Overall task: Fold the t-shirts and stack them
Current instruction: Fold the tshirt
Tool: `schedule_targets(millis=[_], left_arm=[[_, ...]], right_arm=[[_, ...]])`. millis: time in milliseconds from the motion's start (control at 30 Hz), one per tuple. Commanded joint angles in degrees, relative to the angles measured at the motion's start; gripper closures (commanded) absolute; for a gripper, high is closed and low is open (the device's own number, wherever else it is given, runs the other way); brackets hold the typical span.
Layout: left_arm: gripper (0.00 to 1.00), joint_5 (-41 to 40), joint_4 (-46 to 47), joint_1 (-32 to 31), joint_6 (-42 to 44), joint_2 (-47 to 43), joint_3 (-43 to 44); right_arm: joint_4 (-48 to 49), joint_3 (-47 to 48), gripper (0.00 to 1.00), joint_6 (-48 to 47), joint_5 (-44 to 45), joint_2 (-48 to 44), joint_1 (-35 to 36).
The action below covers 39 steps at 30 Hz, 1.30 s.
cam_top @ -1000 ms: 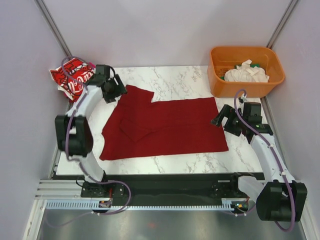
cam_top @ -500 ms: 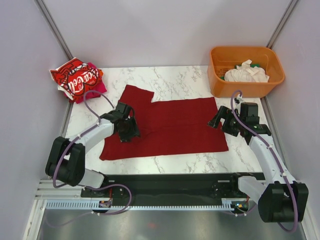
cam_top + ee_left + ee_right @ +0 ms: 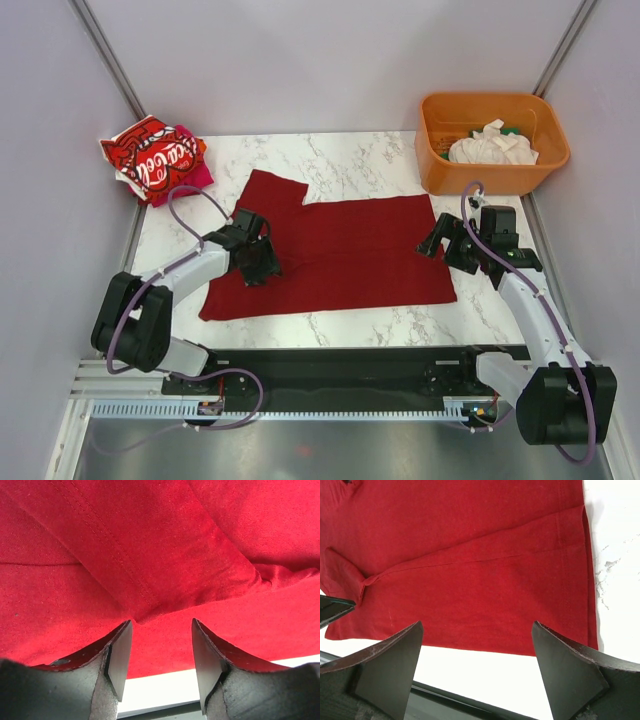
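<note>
A plain dark red t-shirt lies spread flat on the marble table, one sleeve pointing to the back left. My left gripper hovers low over its left part, open. In the left wrist view my left gripper shows red cloth with a small fold peak just ahead of the jaws and nothing pinched. My right gripper stands wide open at the shirt's right edge; in its own view my right gripper looks down on the hem. A bright red lettered tee rests on a magenta one at the back left.
An orange tub at the back right holds a crumpled white t-shirt. Walls close in on three sides. A black rail runs along the table's near edge, with both arm bases on it.
My left arm has swung from beside the bright red tee down onto the left part of the dark red shirt, its jaws narrowing. The right gripper has barely moved.
</note>
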Motion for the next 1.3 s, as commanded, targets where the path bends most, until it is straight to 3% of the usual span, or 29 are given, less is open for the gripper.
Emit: schedule_targets(millis=[0,533,800,1000,1267], left_arm=[[0.43,-1.4,3.0,-0.15,-2.11,0.84,-0.67],[0.64,-2.54,4.41,-0.15,-1.58,3.13,-0.85],[0.96,-1.75,4.58,-0.24,-1.14,1.55,-0.85],[0.98,-1.84,3.88,-0.15,0.09,0.31,0.99],[0.98,-4.91,0.19,-0.24,5.0,4.78,11.0]], right_arm=[[0.18,0.32,0.02,-1.18,0.84,-0.53,0.16],[0.09,0.32,0.02,-1.35,1.64,-0.27,1.74],[0.0,0.24,0.02,-1.53,2.08,-0.44,1.83],[0.0,0.32,0.02,-1.44,2.25,-0.53,1.83],[0.0,0.5,0.02,-1.62,2.51,-0.27,1.92]])
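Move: The folded-in sleeve's tip lies almost under the left hand's open fingers, about 1 cm ahead, 1 cm to the left and 2 cm below. The t-shirt's near-left corner is some 8 cm back and 14 cm to the left, and its far-left corner roughly 22 cm ahead and 3 cm to the left. From the right hand the sleeve tip is about 32 cm to the left, 5 cm back and 11 cm below. Straight down by about 1.5 cm, the left hand sinks onto the folded-in sleeve, closing its half-open fingers fully and pinching the cloth at the near tip. With the fingers shut it eases upward, then rises faster and forward, ending some 3 cm ahead of where it began and 1.5 cm above its starting height, still pinching the cloth and pointing steeply down. ##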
